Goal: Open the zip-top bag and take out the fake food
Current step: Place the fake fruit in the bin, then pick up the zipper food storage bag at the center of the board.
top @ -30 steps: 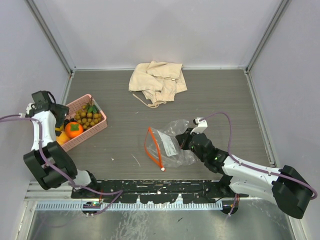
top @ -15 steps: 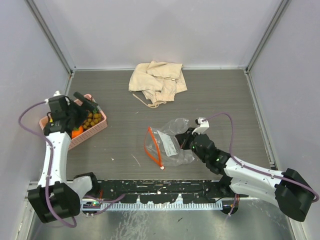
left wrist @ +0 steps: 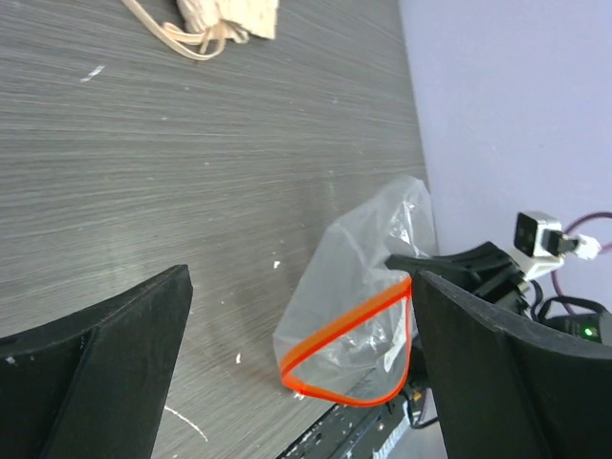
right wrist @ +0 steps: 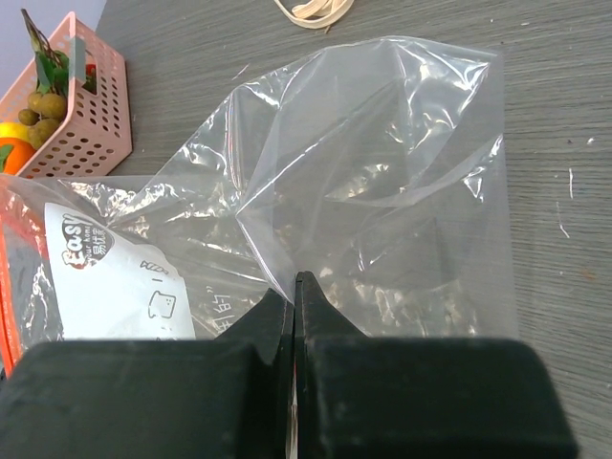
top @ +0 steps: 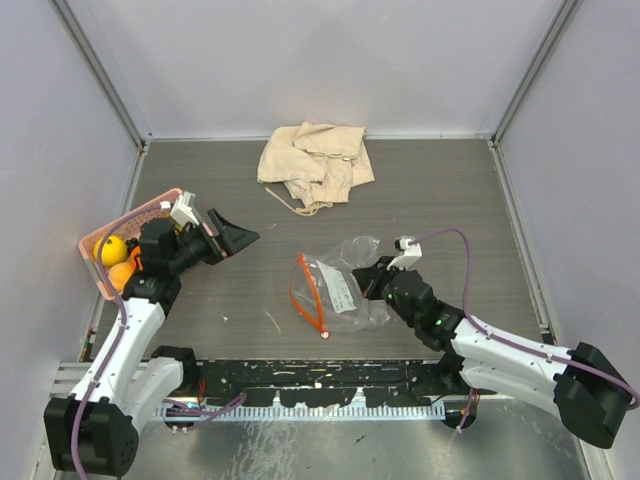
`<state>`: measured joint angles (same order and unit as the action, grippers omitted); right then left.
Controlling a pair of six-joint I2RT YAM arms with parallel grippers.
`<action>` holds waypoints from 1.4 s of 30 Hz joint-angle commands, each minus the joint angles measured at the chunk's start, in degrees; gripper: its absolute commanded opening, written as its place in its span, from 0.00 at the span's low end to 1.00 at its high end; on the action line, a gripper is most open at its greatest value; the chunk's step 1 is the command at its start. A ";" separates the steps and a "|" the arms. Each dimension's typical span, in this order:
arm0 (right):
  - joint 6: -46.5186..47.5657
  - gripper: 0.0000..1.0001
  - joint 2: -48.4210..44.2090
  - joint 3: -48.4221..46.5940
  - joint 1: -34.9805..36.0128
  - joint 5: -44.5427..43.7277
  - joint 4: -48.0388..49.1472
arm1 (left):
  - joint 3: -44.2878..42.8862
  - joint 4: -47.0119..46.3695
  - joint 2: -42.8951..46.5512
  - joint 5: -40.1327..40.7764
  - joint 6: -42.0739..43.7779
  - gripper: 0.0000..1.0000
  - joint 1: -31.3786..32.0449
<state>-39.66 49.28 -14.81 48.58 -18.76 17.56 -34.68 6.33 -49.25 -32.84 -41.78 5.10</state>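
The zip-top bag lies mid-table, clear and crumpled, its orange-red strip bowed into an open mouth toward the left. Only a white label shows inside it. My right gripper is shut on a fold of the bag's plastic. My left gripper hovers open left of the bag, its fingers framing the bag's mouth in the wrist view. The fake food sits in the pink basket: a lemon, an orange fruit, and a berry cluster.
A beige cloth with a loose drawstring lies at the back centre. The pink basket stands at the left edge, partly under my left arm. Grey walls close in the table on three sides.
My left arm has swung from over the basket out to the right toward the bag, with its gripper open throughout. The right gripper and the bag have barely moved.
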 commanded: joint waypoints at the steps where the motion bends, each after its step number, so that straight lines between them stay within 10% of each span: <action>1: -0.86 0.01 -1.12 0.21 -0.49 -0.32 2.74 | 5.01 -15.86 2.28 -6.35 -8.28 0.98 0.09; 11: -0.81 0.02 -2.35 0.70 -1.24 -0.04 1.89 | 10.16 -19.93 3.12 -7.28 -10.41 0.98 4.80; 42: -2.00 0.04 -5.04 1.96 -2.75 1.32 0.74 | 9.48 -12.74 4.89 30.08 -3.17 0.98 43.77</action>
<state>-40.93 45.34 -12.84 46.26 -17.41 17.06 -23.94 -5.23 -43.72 -7.68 -46.68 46.89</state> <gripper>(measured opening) 0.046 0.982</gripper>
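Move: The bag's open mouth, edged in orange zip, lies about 15 cm to the right of the left gripper, 13 cm back and roughly 14 cm lower. The bag's white label is some 7 cm farther right, level with it. The bin of fruit stands about 22 cm left of the left gripper and 2 cm back; the beige cloth is 17 cm right, 16 cm ahead. From the right gripper, still pinching the bag, the mouth is about 14 cm left, 1 cm back. Bring the wide-open left gripper diagonally right and back, about 15 cm in all, towards the orange-edged bag mouth, easing down slightly near the end. Let the wrist swing some 15 degrees clockwise and keep the fingers open short of the zip. Hold the bag pinched in the right gripper, giving only about 1 cm to the right. ##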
